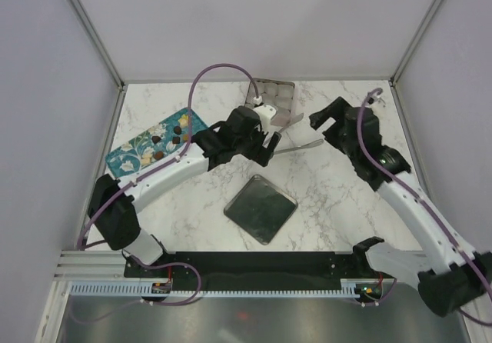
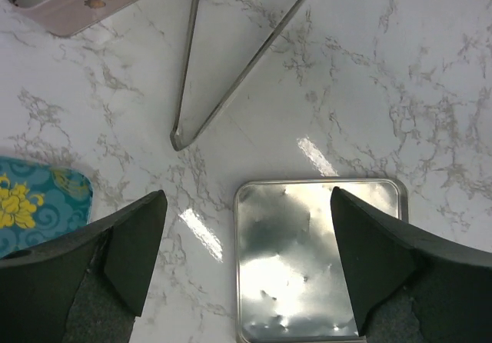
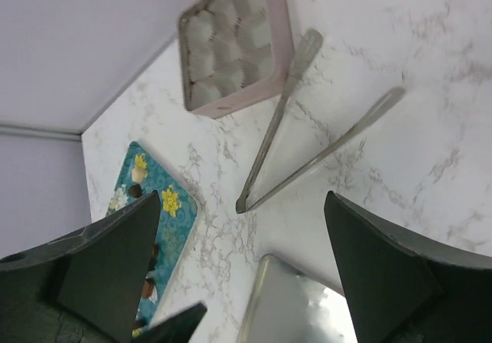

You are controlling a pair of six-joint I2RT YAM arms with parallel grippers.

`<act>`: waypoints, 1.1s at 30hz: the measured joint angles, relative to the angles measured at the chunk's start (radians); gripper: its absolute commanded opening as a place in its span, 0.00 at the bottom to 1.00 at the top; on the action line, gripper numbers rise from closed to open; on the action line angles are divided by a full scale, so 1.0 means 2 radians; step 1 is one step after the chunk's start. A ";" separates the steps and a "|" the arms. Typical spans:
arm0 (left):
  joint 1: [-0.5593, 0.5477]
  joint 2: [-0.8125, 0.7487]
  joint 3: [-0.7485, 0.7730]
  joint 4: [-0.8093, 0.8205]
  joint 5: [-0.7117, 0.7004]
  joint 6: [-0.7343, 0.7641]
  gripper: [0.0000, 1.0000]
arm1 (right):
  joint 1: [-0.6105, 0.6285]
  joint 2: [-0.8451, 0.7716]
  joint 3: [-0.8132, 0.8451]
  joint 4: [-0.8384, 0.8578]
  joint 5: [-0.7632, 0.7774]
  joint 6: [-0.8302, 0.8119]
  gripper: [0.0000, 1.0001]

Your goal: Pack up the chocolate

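Observation:
Several dark chocolate pieces [image 1: 175,137] lie on a teal floral tray [image 1: 134,157] at the left; the right wrist view also shows several pieces [image 3: 134,191] there. The square pink tin [image 1: 274,98] with pale paper cups stands at the back, with no chocolate visible in it. Metal tongs [image 1: 301,146] lie on the marble between both grippers. My left gripper [image 1: 264,144] hovers open just left of the tongs [image 2: 231,74], with nothing between its fingers. My right gripper [image 1: 329,117] stands open to the right of them, and the tongs [image 3: 307,131] lie free below it.
The tin's shiny lid [image 1: 260,208] lies flat on the marble in front of the grippers, also seen as the lid [image 2: 319,258] under the left wrist. White walls close in the table on three sides. The arm bases sit along the near edge.

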 measured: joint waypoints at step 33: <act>0.083 0.334 0.216 0.008 0.174 0.220 0.96 | 0.000 -0.344 -0.050 -0.080 -0.110 -0.232 0.96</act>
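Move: The left hand hangs open about 19 cm above the table; the tongs' middle is some 12 cm ahead and 7 cm to its right, down on the table. The pink chocolate box stands roughly 25 cm ahead and 3 cm right; the metal tray lies about 9 cm back and 1 cm right. From the right hand, the tongs are about 7 cm ahead, 8 cm left and 24 cm below. The left hand sinks about 14 cm while reaching some 11 cm forward and a little right, turning clockwise about 20 degrees, its fingers staying open and coming low over the tongs without yet gripping them. The right hand, empty and open, clears out of the way, drawing back towards its base and rising, then settling slightly lower, as its fingers tip up. ##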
